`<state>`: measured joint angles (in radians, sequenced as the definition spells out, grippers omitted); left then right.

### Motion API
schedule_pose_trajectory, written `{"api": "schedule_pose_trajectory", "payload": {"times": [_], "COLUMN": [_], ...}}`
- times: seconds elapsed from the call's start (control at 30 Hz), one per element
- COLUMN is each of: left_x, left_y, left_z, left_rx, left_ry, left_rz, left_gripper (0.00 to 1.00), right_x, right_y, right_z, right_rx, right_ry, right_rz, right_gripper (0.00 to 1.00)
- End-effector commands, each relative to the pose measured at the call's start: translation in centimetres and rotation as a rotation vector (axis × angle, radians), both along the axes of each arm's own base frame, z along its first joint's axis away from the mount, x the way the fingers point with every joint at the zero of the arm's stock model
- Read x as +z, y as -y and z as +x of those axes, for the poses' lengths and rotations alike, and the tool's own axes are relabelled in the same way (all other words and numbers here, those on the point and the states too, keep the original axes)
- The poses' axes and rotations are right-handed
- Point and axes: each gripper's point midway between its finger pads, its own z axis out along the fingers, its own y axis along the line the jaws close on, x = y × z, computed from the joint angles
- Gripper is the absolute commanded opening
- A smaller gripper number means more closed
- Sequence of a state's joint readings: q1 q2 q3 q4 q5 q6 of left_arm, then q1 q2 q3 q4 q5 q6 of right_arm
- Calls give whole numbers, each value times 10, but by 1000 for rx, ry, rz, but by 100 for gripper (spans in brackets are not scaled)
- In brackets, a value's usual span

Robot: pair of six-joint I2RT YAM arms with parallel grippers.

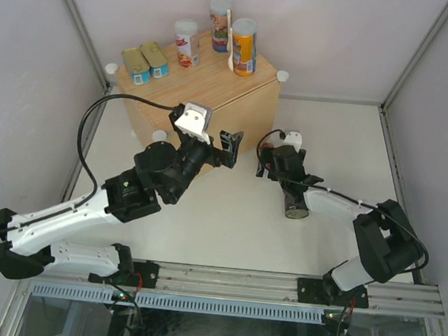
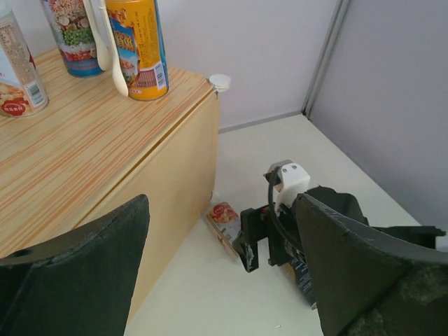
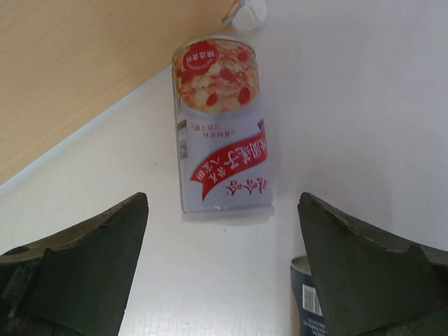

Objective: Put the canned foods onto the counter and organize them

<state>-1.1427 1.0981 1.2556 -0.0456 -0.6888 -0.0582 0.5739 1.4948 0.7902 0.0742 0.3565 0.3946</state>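
On the light-wood counter (image 1: 215,96) stand two flat gold-topped tins (image 1: 144,62), a red-white can (image 1: 187,43), a colourful can (image 1: 220,23) and an orange can (image 1: 243,47). Another red-white can (image 3: 220,126) lies on its side on the white floor beside the counter's wall (image 3: 77,70); it also shows in the left wrist view (image 2: 225,218). My right gripper (image 3: 224,273) is open just short of that can, nothing between its fingers. A dark blue can (image 3: 308,301) lies at its right finger and under the right arm (image 1: 295,208). My left gripper (image 2: 224,280) hangs open and empty near the counter's front corner.
A white spoon-like stick (image 1: 230,41) leans against the orange can. White round knobs (image 1: 281,76) mark the counter's corners, one (image 3: 248,10) just beyond the lying can. Grey walls enclose the floor. The left gripper is much higher than the right.
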Motion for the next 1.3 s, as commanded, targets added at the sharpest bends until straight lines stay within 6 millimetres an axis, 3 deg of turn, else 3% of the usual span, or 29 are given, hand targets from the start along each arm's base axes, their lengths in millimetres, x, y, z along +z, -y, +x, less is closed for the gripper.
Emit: {"api": "schedule_pose_trajectory", "payload": {"times": [0.0,0.67,0.87,1.07,1.27], "left_x": [14,2,0,0,-4], "left_y": [-14,-14,-14,-16,-23], "left_z": [-8,-14,-14,-15,-17], "left_rx": [40,40,45,44,60], "left_ry": [39,38,36,33,25], "left_rz": [-54,-71,-71,-79,-92], "left_gripper": [89,89,89,89,89], "right_x": [15,-33,-41,-43,-27], "right_y": [-13,-24,-24,-26,-38], "right_z": [23,34,29,16,-9], "right_rx": [21,35,32,55,123], "right_ry": [58,-45,-75,-88,-82], "right_rz": [30,19,19,24,-15], "right_gripper": [87,82,75,60,48]}}
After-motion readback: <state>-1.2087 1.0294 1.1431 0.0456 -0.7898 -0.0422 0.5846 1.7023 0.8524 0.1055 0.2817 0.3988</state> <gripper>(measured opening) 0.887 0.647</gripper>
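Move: The red-and-white can lies on the table, its middle about 5 cm ahead of my right hand, 2 cm left and 6 cm below. The dark can is some 6 cm back and 6 cm right of that hand, at table level. The counter's corner foot stands about 7 cm beyond the red-and-white can's middle. From my left hand, high up, that can is roughly 15 cm ahead, 12 cm right and 40 cm down. I sink my open right hand about 5 cm onto the red-and-white can, easing some 2 cm forward and 2 cm left and tipping the fingers down a little. With a finger on either side, I close them and pinch the can near its base end, then draw the hand about 1 cm back and slightly left, staying low. ##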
